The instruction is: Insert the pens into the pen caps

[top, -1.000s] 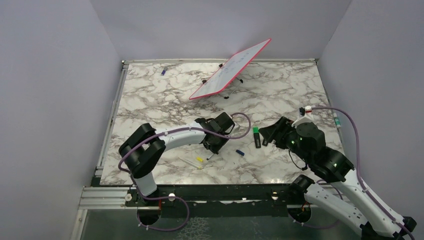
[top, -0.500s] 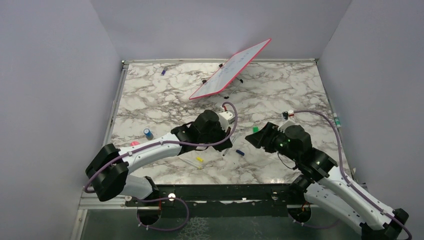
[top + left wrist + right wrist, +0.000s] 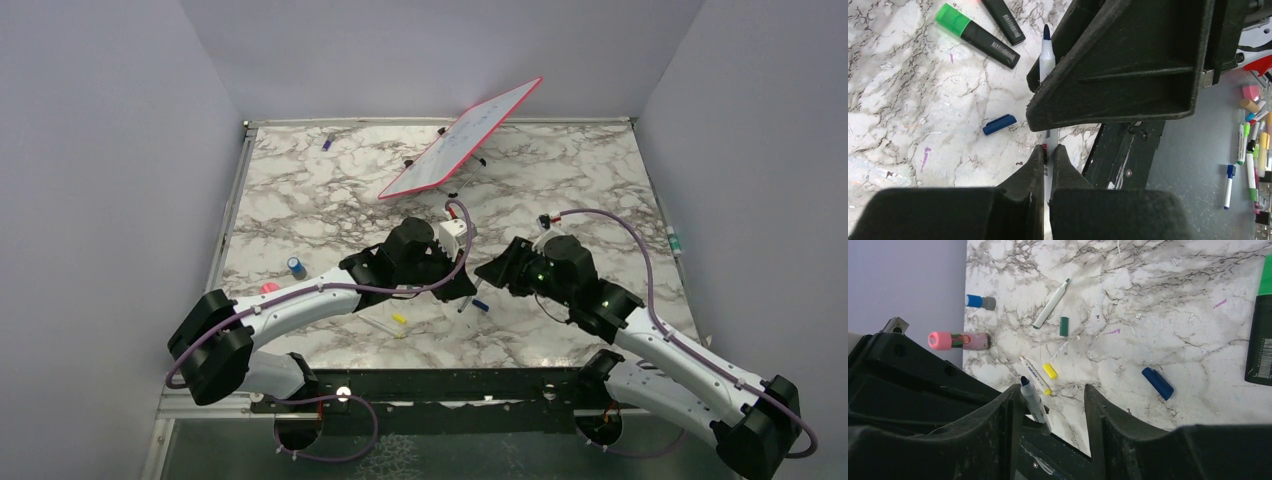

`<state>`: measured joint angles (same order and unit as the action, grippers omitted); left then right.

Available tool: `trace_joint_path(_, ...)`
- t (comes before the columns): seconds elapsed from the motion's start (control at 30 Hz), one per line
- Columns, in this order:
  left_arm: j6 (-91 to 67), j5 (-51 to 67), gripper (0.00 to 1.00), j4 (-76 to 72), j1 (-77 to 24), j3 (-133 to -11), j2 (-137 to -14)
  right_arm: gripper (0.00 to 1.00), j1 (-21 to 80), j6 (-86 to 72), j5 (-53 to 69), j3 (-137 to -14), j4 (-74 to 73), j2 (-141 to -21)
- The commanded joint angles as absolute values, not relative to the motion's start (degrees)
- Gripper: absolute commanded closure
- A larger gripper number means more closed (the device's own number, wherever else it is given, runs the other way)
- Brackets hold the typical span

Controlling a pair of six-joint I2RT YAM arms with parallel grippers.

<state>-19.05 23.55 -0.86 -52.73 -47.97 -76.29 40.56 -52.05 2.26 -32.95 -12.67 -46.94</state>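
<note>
My left gripper [image 3: 1049,148] is shut on a thin white-barrelled pen [image 3: 1046,55] with a bare dark blue tip, held off the table. The right gripper [image 3: 1052,392] is open, its jaws standing round that same pen [image 3: 1034,400]; the pen lies against the left finger and clear of the right one. In the top view the two grippers meet at mid-table, left gripper [image 3: 462,291] against right gripper [image 3: 489,272]. A dark blue cap [image 3: 1158,383] lies on the marble just beyond. A yellow cap [image 3: 1050,370] and a green cap [image 3: 1064,326] lie further off.
A green-ended black highlighter [image 3: 978,36] and a second black one [image 3: 1003,21] lie near the grippers. A white pen with a green end [image 3: 1051,304], a pink tube [image 3: 959,340] and a blue-grey cylinder [image 3: 980,302] lie toward the left edge. A red-framed whiteboard [image 3: 460,140] stands at the back.
The left arm has lifted the pen and swung right. The right gripper has moved left over the highlighters to it, and its jaws have narrowed a little.
</note>
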Motion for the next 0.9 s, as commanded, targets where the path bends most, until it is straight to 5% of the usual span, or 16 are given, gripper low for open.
trace_joint_path(0.0,-19.42,26.32,1.00,-3.46,-52.74,-47.91,-74.83,0.51,40.70,-52.18,4.14,-34.31,-8.77,-47.50)
trace_joint_path(0.2,-19.79,28.36,1.00,-3.91,-52.78,-47.77,-74.58,0.76,40.70,-52.96,5.36,-33.86,-7.17,-47.66)
trace_joint_path(0.33,-23.04,31.21,0.78,-6.49,-52.69,-47.51,-73.52,0.90,40.72,-52.87,8.25,-32.49,-3.36,-46.43)
trace_joint_path(0.47,-29.24,33.11,0.70,-13.27,-52.70,-46.15,-71.41,0.94,40.69,-53.42,11.03,-31.13,0.90,-44.11)
trace_joint_path(0.87,-33.99,34.52,0.75,-15.41,-52.05,-45.70,-72.56,0.94,40.69,-53.26,13.49,-30.41,5.27,-40.70)
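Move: The pen is clamped in the left fingers, its middle only about 1 cm ahead, 2 cm right and 1 cm above that hand. From the half-open right hand the pen's middle is some 2 cm back, 2 cm left and 1 cm lower. On the table, about 16 cm below the right hand, lie the blue cap (2 cm back, 3 cm left), the green highlighter (4 cm ahead, 4 cm right) and the orange highlighter (4 cm ahead, 8 cm right). The right fingers close on the blue-tipped end of the pen while the left hand still grips it farther down; the left fingers then part to about a third open around the barrel. As they open, both hands climb together some 6 cm, easing back slightly, the right also drifting 2 cm left and each wrist turning roughly 15 to 20 degrees. ##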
